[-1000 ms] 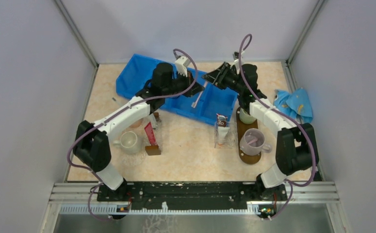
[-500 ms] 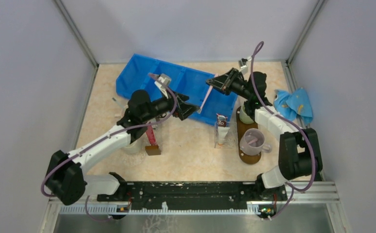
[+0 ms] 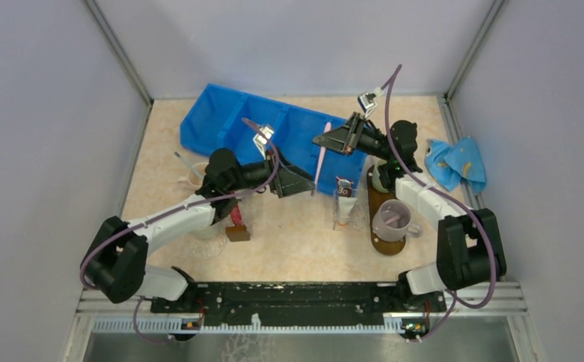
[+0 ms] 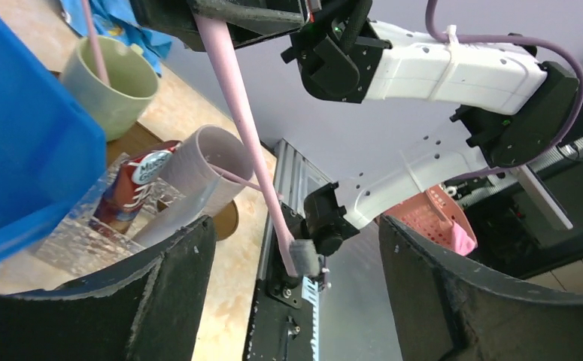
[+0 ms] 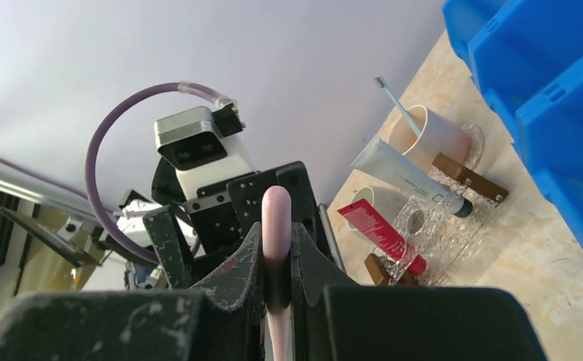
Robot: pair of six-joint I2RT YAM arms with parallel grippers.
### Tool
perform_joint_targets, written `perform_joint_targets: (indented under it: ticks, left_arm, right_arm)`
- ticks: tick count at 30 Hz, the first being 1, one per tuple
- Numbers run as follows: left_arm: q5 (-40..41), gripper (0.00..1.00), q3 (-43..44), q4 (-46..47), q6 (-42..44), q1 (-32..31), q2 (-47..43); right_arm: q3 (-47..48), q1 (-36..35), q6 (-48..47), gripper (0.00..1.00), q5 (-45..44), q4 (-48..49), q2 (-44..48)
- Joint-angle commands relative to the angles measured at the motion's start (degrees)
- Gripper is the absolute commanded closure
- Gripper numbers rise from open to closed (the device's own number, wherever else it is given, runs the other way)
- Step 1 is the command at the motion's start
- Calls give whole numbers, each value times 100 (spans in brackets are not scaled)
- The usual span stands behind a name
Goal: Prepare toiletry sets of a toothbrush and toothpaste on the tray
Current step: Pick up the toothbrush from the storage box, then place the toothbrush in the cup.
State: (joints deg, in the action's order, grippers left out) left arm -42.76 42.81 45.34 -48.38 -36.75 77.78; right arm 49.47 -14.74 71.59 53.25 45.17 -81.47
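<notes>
My right gripper (image 3: 328, 142) is shut on a pink toothbrush (image 3: 320, 160), which hangs bristles-down above the blue bin's near edge. In the right wrist view the handle end (image 5: 276, 218) is clamped between the jaws of the right gripper (image 5: 277, 280). My left gripper (image 3: 298, 184) stands open just left of the brush head. Seen from the left wrist, the brush (image 4: 235, 113) hangs free between the wide-apart jaws of the left gripper (image 4: 296, 301). The dark brown tray (image 3: 388, 246) carries a lilac mug (image 3: 390, 219) and a green mug (image 3: 383, 179). A toothpaste tube (image 3: 343, 200) lies left of the tray.
The blue bin (image 3: 228, 121) lies at the back. A red toothpaste tube (image 3: 233, 208), a small brown block (image 3: 236, 233) and pale cups (image 3: 195, 175) sit under the left arm. A blue cloth (image 3: 454, 162) lies far right. The green mug (image 4: 115, 83) holds another pink brush.
The left gripper opened, let go of the pink toothbrush and drew back toward the near left. The right gripper shut on the brush's handle and now holds it alone.
</notes>
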Motion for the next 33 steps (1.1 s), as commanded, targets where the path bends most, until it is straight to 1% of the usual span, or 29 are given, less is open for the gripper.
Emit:
perform_joint_targets:
  ticks: [1,3,4,5,7,8,9,10,11,12,13,15,17,18,20,23,24,25,26,28,29,30,32,33]
  left_arm:
    - [-231,22,338,226,-328,-256,291]
    - [-244,31,359,455,-496,-338,459]
    - [-209,38,384,498,-536,-375,518]
    - [-162,49,415,493,-567,-403,573]
    - [-114,59,468,498,-607,-450,685]
    - [-129,67,503,509,-629,-467,743]
    - [-142,79,515,529,-652,-472,773]
    - [-171,95,512,590,-681,-473,789]
    - [-174,100,491,628,-679,-473,765]
    - [-142,100,450,596,-638,-473,701]
    - [-102,100,410,492,-548,-466,607]
    - [28,100,345,37,-245,-452,339]
    - [171,100,190,-378,-46,-411,-4]
    - [206,100,67,-490,-38,-367,-179]
    - [151,100,-205,-616,-158,-216,-485]
    - [-152,100,-479,-995,-361,33,-766]
    - [-428,100,-475,-1217,-372,123,-787]
    - [-635,100,-421,-1492,-347,165,-779]
    - [-833,100,-332,-1825,-266,190,-752]
    - [-1206,100,-25,-2697,38,195,-650]
    - [-1340,100,155,-3140,194,187,-593]
    - [-1484,100,306,-3458,294,170,-531]
    - [-1664,100,481,-3676,312,97,-423]
    - [-1732,100,565,-3738,312,41,-365]
  right_arm:
    - [-33,-157,-381,100,18,208,397]
    - [-73,-169,-458,100,-23,171,440]
    - [-77,-184,-494,100,-30,141,458]
    - [-78,-199,-529,100,-34,127,471]
    - [-78,-243,-633,100,-54,55,511]
    - [-78,-266,-725,100,-67,-17,540]
    - [-85,-280,-820,100,-81,-99,575]
    - [-99,-290,-968,100,-86,-171,615]
    - [-123,-288,-1101,100,-83,-224,668]
    - [-141,-282,-1311,97,-56,-284,739]
    - [-149,-271,-1618,82,-3,-387,851]
    - [-193,-198,-2453,44,327,-487,1098]
    - [-247,-66,-3674,21,773,-924,1416]
    - [-256,-6,-4379,15,904,-1350,1588]
    - [-263,144,-5550,9,1279,-1988,1863]
    - [-123,445,-6805,7,2064,-2983,2071]
    - [45,514,-7509,7,2332,-3546,2119]
    - [292,539,-8563,7,2448,-4611,2189]
    - [612,542,-10014,6,2441,-5985,2232]
    - [1221,523,-13451,4,2224,-8653,2245]
    - [1397,511,-14811,2,2021,-9429,2248]
    - [1495,489,-15770,1,1817,-9898,2265]
    - [1732,461,-17259,1,1449,-10542,2193]
    - [1876,439,-17735,1,1324,-10780,2148]
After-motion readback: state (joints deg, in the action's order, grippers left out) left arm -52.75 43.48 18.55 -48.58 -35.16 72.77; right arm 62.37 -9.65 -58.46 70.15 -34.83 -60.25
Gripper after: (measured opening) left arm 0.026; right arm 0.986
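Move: Just to the left hand's right, the pink toothbrush's neck hangs about 3 cm right, 1 cm ahead and 2 cm lower; the brush's middle is 6 cm ahead and 4 cm right. The clear holder stands some 13 cm right, 3 cm ahead and 25 cm below, the storage box 24 cm ahead, 12 cm left and 25 cm below. From the right hand, still pinching the handle, the brush's middle lies about 5 cm back, straight in line and level. Reaching about 3 cm right and 2 cm down onto the brush's neck, the left fingers close and pinch it while the right hand still holds the handle, easing back 2 cm. The right fingers then open wide and withdraw some 6 cm back and 6 cm right, rolling strongly; the left hand, keeping its grip, rises slightly, carries the brush 5 cm left, then lowers it, drawing back and tilting. ##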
